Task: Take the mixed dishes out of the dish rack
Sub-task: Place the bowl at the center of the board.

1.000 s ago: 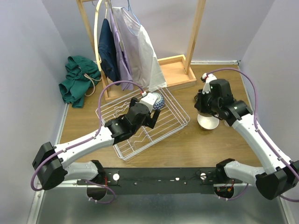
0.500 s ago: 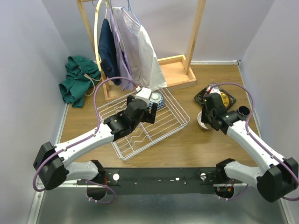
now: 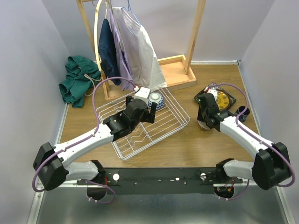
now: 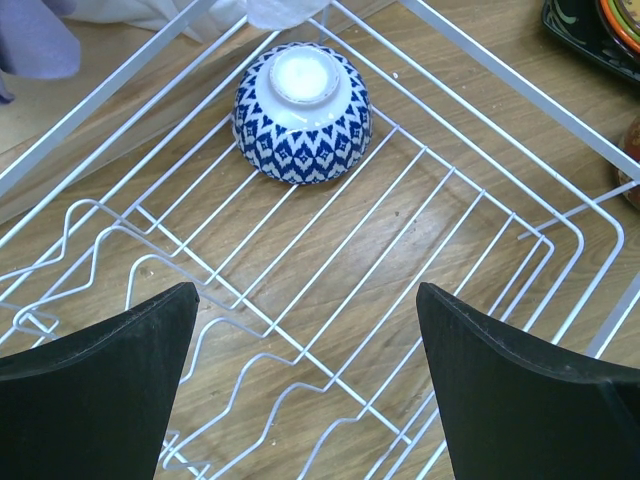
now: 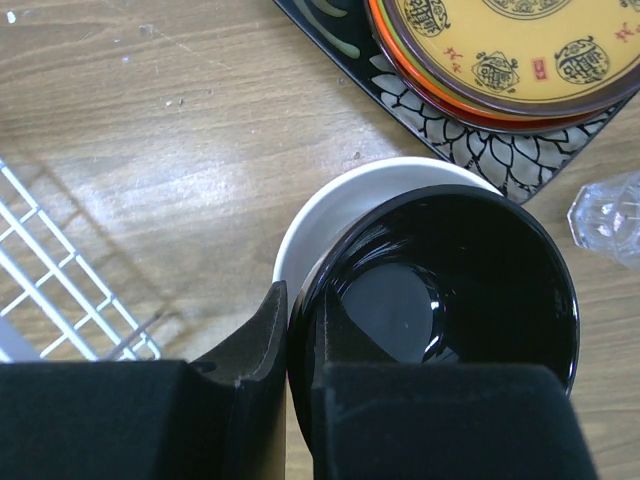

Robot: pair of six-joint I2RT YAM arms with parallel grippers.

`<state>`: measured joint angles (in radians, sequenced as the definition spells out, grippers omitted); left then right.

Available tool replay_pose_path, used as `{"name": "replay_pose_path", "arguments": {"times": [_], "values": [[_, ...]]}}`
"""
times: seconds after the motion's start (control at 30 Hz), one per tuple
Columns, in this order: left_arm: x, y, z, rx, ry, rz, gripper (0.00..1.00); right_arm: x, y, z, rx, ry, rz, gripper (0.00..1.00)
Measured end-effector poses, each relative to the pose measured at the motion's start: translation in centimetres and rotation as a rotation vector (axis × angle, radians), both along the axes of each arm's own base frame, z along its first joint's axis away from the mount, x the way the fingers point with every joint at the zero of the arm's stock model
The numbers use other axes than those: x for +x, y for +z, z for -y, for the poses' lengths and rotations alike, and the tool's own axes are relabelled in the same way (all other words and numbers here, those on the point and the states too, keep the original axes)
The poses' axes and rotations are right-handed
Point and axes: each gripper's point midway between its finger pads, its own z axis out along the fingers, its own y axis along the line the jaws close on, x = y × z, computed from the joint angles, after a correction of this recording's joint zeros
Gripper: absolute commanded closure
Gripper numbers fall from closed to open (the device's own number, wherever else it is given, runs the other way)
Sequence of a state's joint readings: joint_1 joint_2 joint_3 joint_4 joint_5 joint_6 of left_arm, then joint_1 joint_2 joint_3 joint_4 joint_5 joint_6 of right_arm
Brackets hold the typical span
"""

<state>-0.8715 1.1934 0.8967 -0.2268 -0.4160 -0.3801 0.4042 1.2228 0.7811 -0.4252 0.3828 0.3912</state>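
The white wire dish rack (image 3: 180,122) holds one blue-white bowl (image 3: 157,100), upside down in its far corner (image 4: 302,112). My left gripper (image 3: 148,113) hovers over the rack's wires just short of that bowl, jaws wide open and empty (image 4: 305,370). My right gripper (image 3: 204,122) is shut on the rim of a bowl with a glossy black inside (image 5: 470,270), which sits in a white bowl (image 5: 330,215) on the table right of the rack. Beside them, yellow and orange plates (image 5: 510,50) are stacked on a black square plate (image 5: 440,130).
A clear glass (image 5: 610,215) and a small blue cup (image 3: 241,111) stand right of the bowls. A wooden clothes stand (image 3: 175,70) with hanging garments rises behind the rack. Green cloth (image 3: 77,84) lies at the far left. Walls close in both sides.
My right gripper has come down and toward me with the black-lined bowl, onto the white bowl. My left gripper has stayed in place near the blue-white bowl, still open.
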Motion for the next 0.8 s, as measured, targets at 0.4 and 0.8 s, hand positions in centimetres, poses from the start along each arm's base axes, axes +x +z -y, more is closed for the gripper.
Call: {"name": "replay_pose_path", "arguments": {"times": [0.4, 0.8], "values": [[0.0, 0.0, 0.0, -0.005, 0.007, -0.002, 0.01, 0.4, -0.5, 0.0, 0.003, -0.031, -0.002, 0.54], [0.0, -0.4, -0.4, 0.022, 0.014, -0.015, 0.01, -0.2, 1.1, -0.8, 0.066, -0.015, -0.003, 0.49]]}}
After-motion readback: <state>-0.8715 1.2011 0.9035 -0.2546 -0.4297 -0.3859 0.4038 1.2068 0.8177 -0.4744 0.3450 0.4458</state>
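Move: Right and a little below the right hand, which already holds the black bowl by its left rim, the white bowl's middle sits about 5 cm to the right, level fore and aft and some 3 cm lower. The plate stack is about 12 cm ahead and 11 cm right of that hand; the clear glass stands 16 cm right and 1 cm ahead. The rack's near corner is 6 cm left, 2 cm back. From the left hand, the white bowl lies about 35 cm right, 8 cm back and 12 cm lower. Easing the black bowl the last half centimetre or so forward and down into the white bowl, the right hand opens its fingers to nearly half their range and lets go of the rim. It then rises about 1.5 cm, backing off nearly 1 cm and drifting slightly left, the open fingers still straddling the rim. ##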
